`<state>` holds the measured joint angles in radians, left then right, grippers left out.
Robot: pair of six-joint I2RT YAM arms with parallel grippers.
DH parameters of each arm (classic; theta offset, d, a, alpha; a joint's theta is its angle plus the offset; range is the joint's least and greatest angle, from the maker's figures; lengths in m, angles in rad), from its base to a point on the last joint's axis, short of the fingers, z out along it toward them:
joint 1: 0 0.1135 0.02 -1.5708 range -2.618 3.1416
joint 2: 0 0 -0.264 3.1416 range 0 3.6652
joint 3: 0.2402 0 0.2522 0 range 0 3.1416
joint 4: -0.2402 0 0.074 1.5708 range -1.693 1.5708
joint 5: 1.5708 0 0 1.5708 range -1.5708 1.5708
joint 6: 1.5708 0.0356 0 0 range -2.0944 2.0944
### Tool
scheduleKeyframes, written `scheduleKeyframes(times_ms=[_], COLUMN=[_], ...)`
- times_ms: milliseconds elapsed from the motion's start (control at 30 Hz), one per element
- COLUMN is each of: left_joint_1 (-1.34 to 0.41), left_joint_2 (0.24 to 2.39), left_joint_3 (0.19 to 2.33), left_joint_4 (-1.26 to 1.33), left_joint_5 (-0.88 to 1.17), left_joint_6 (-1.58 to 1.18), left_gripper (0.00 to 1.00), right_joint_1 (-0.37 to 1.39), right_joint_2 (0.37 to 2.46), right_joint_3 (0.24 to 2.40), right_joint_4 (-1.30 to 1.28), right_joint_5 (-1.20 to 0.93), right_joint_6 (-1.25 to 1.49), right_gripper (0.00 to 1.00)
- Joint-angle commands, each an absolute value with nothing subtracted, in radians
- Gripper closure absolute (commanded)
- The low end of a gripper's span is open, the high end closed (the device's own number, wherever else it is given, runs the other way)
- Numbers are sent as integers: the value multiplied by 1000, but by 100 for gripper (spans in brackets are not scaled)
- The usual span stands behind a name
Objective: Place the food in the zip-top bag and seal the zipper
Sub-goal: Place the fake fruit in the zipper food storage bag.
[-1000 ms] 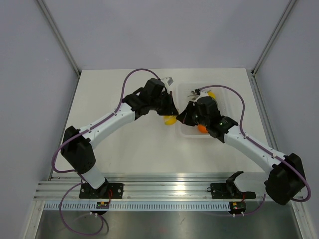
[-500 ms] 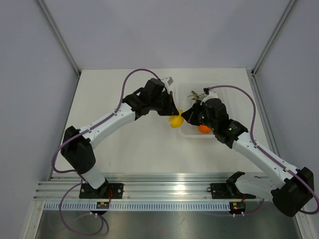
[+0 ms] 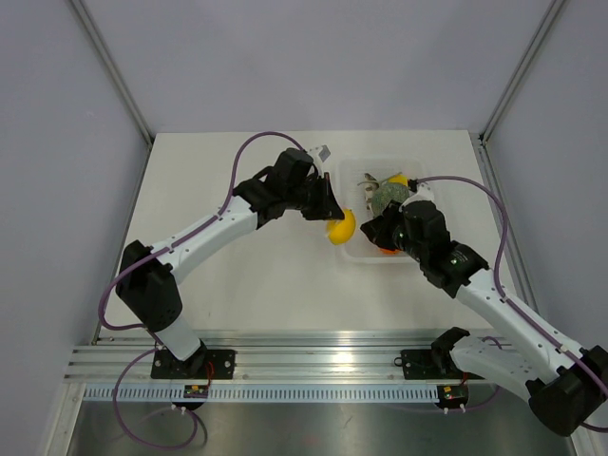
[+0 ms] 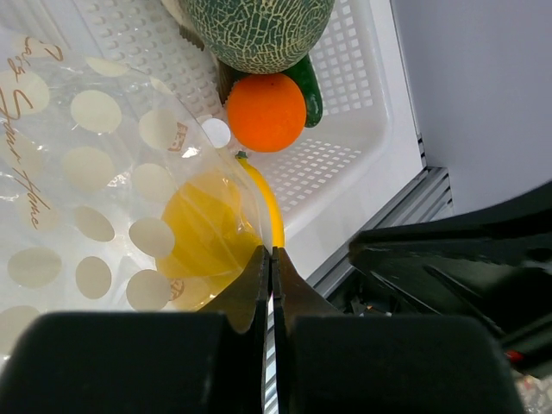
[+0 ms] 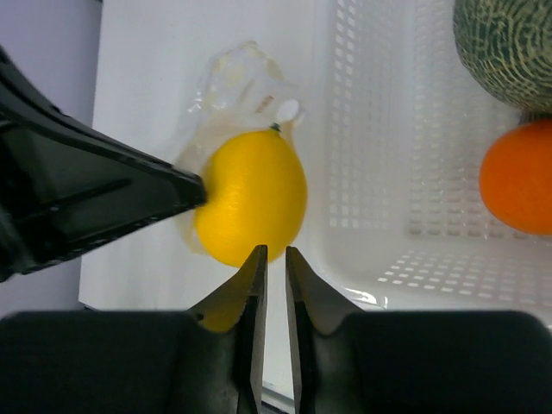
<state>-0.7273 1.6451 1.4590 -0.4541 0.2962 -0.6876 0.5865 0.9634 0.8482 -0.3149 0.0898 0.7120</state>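
The food, a bright yellow lemon (image 3: 340,228), hangs inside the zip-top bag (image 4: 78,172), a clear crinkly bag with pale dots. My left gripper (image 4: 269,254) is shut on the bag's edge right beside the lemon (image 4: 207,228). The zipper strip is too faint to make out. In the right wrist view the lemon (image 5: 252,207) sits just beyond my right gripper (image 5: 274,252), whose jaws stand slightly open with nothing between them. The left gripper (image 3: 328,214) and right gripper (image 3: 366,231) flank the lemon just left of the tray.
A white perforated tray (image 3: 437,180) at the back right holds a grey-green melon (image 3: 387,195), a round orange (image 3: 385,249) and a dark green vegetable (image 4: 309,90). The aluminium rail runs along the table's near edge.
My right gripper has drawn back to the right, away from the lemon, and its jaws have parted a little. The lemon in the bag has shifted slightly right, still held by the left gripper.
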Motion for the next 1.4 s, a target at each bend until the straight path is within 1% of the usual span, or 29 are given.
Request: scheduleKeyframes(times_ms=[0, 100, 467, 900, 1167, 1367], left_joint_1=[-712, -704, -695, -695, -695, -696], left_joint_2=[1614, 1603, 1617, 1649, 1681, 1700], left_joint_3=[1474, 1482, 1558, 1635, 1646, 1634], left_joint_4=[-388, -385, -387, -345, -311, -288], left_joint_5=[360, 385, 431, 485, 535, 551], left_joint_6=[-726, -749, -802, -830, -851, -864], left_gripper=[100, 100, 100, 100, 100, 100], right_joint_1=[565, 554, 540, 526, 503, 502], right_joint_2=[936, 917, 908, 911, 957, 1006], right_joint_3=[792, 764, 781, 883, 911, 950], right_joint_4=[-327, -328, -342, -368, -347, -321], right_joint_5=[84, 77, 64, 118, 115, 57], right_joint_6=[778, 801, 790, 723, 695, 686], right_gripper=[79, 76, 77, 77, 77, 79])
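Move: Hanging in the bag's mouth, the yellow fruit sits about 2 cm right of the left hand's pinch, 1 cm back and 4 cm below. The empty right hand has this fruit roughly 3 cm ahead, 4 cm to its left and 3 cm down. From the left hand, the orange in the tray is some 4 cm ahead, 15 cm right and 13 cm below; the melon is about 14 cm ahead, 15 cm right and 12 cm below. Lifting the bag by its pinched rim, the left hand climbs about 8 cm, drifts 3 cm right over the tray's left edge and tilts its fingertips up some 15 degrees, then sinks slightly. The right hand, already clear of the bag, dips 4 cm while easing back and right, pauses, then rises again and moves forward beside the fruit, its fingers parted slightly wider. ##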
